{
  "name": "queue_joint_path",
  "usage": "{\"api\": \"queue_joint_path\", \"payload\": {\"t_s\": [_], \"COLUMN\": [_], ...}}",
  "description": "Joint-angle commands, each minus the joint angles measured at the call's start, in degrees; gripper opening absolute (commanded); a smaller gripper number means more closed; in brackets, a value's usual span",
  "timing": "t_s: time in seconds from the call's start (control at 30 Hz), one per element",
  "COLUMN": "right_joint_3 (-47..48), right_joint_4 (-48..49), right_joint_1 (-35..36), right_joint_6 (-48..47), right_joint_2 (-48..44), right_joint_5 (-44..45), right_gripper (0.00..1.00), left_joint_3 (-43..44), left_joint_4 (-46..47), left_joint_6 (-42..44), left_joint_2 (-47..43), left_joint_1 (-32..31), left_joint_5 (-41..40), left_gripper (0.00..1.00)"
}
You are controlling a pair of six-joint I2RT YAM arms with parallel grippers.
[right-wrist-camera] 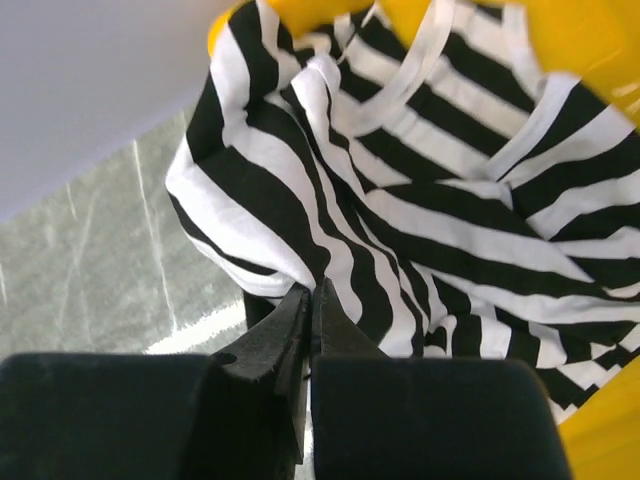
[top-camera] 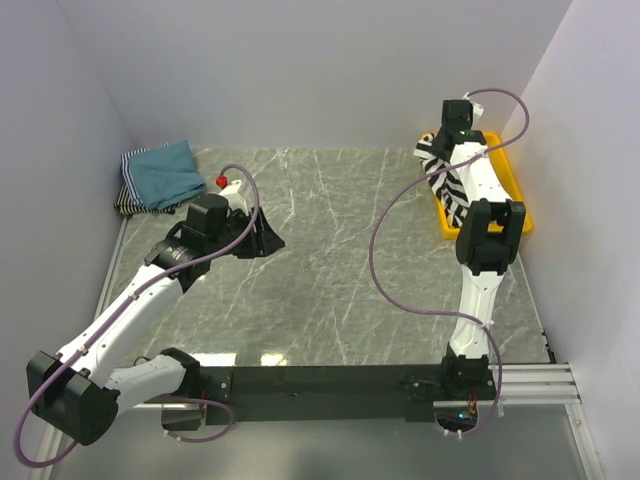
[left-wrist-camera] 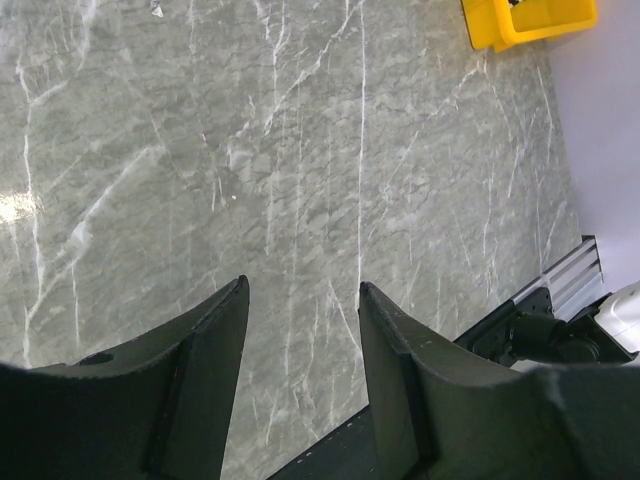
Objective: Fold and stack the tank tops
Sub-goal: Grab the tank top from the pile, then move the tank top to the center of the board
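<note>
A black-and-white striped tank top (right-wrist-camera: pixel 440 200) lies crumpled in the yellow tray (top-camera: pixel 513 195), spilling over its left rim (top-camera: pixel 447 190). My right gripper (right-wrist-camera: pixel 312 290) is shut on a fold of that striped cloth at the tray's far end (top-camera: pixel 440 148). A teal-blue tank top (top-camera: pixel 168 172) lies folded on a striped one (top-camera: pixel 128 200) at the table's back left corner. My left gripper (left-wrist-camera: pixel 303 290) hangs open over bare marble, right of that pile (top-camera: pixel 262 237), holding nothing.
The yellow tray (left-wrist-camera: pixel 528 20) stands against the right wall. A red knob (top-camera: pixel 221 181) shows beside the left wrist. The black base rail (top-camera: pixel 330 382) runs along the near edge, and purple cables loop off both arms.
</note>
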Motion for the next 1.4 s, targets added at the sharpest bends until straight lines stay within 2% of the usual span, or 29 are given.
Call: {"api": "queue_joint_path", "payload": {"t_s": [0.0,0.13,0.3,0.5,0.63,0.7,0.8,1.03,1.13,1.23,1.33,1.37], "right_joint_3": [3.7,5.9,15.0,11.6,9.7,9.1,8.3,11.9,13.8,11.7,3.0,-4.6], "right_joint_4": [-0.9,-3.1,-6.9,-1.3,3.4,4.3,6.4,5.5,5.1,5.8,7.9,8.9], "right_joint_1": [-0.3,-0.7,-0.8,0.5,6.7,14.1,24.3,37.6,40.8,41.0,40.5,38.6], "right_joint_6": [-1.1,-1.1,-1.5,-3.1,-4.7,-7.5,-9.7,-5.9,-4.2,-0.7,2.0,4.5], "right_joint_2": [-3.0,-9.6,-17.3,-29.8,-38.6,-41.1,-42.2,-37.9,-35.4,-35.8,-40.0,-41.7], "right_joint_5": [3.6,9.6,11.9,9.3,6.7,9.6,10.9,4.6,2.1,-1.3,2.3,3.1], "right_gripper": [0.0,0.0,0.0,0.0,0.0,0.0,0.0,0.0,0.0,0.0,0.0,0.0], "left_joint_3": [1.2,1.2,1.9,2.3,2.3,2.2,2.0,0.5,0.4,0.6,0.7,0.5], "left_joint_4": [1.8,2.1,3.2,3.7,4.0,3.9,3.6,3.1,2.6,2.3,2.8,3.3], "left_joint_6": [1.0,0.8,0.3,0.3,-0.4,-1.5,-3.7,-8.4,-9.8,-9.9,-10.2,-10.5], "left_joint_2": [0.1,-0.1,0.0,0.5,0.0,-0.8,-2.0,-6.6,-8.1,-8.0,-7.2,-6.8], "left_joint_1": [-0.2,-0.3,-0.2,-0.2,-0.2,-0.2,0.0,1.6,3.3,4.3,4.5,4.5], "left_joint_5": [0.6,1.1,1.7,2.0,0.0,-1.5,-6.1,-13.8,-15.4,-14.8,-14.5,-13.7], "left_gripper": [0.53,0.53,0.53,0.53,0.53,0.53,0.52,0.56,0.57,0.57,0.56,0.56]}}
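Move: The right gripper is already shut on the striped tank top at the yellow bin's near-left rim. From it the open middle of the table lies about 37 cm left, 23 cm back and 15 cm down. The bin's middle is some 9 cm right, 5 cm back and 11 cm below, and the left gripper about 47 cm left, 33 cm back and 6 cm higher. From the left hand, the tank top lies roughly 29 cm ahead, 47 cm right and 12 cm down. Keep the right fingers shut on the tank top and haul it steeply up out of the bin, nearly 50 cm, drawing back about 25 cm as the fingertips tip upward. Then swing left about 30 cm towards the table's middle, turning counter-clockwise and sinking over 10 cm at the end. Late on, shift the still-open left gripper slightly left and up, turning counter-clockwise. ##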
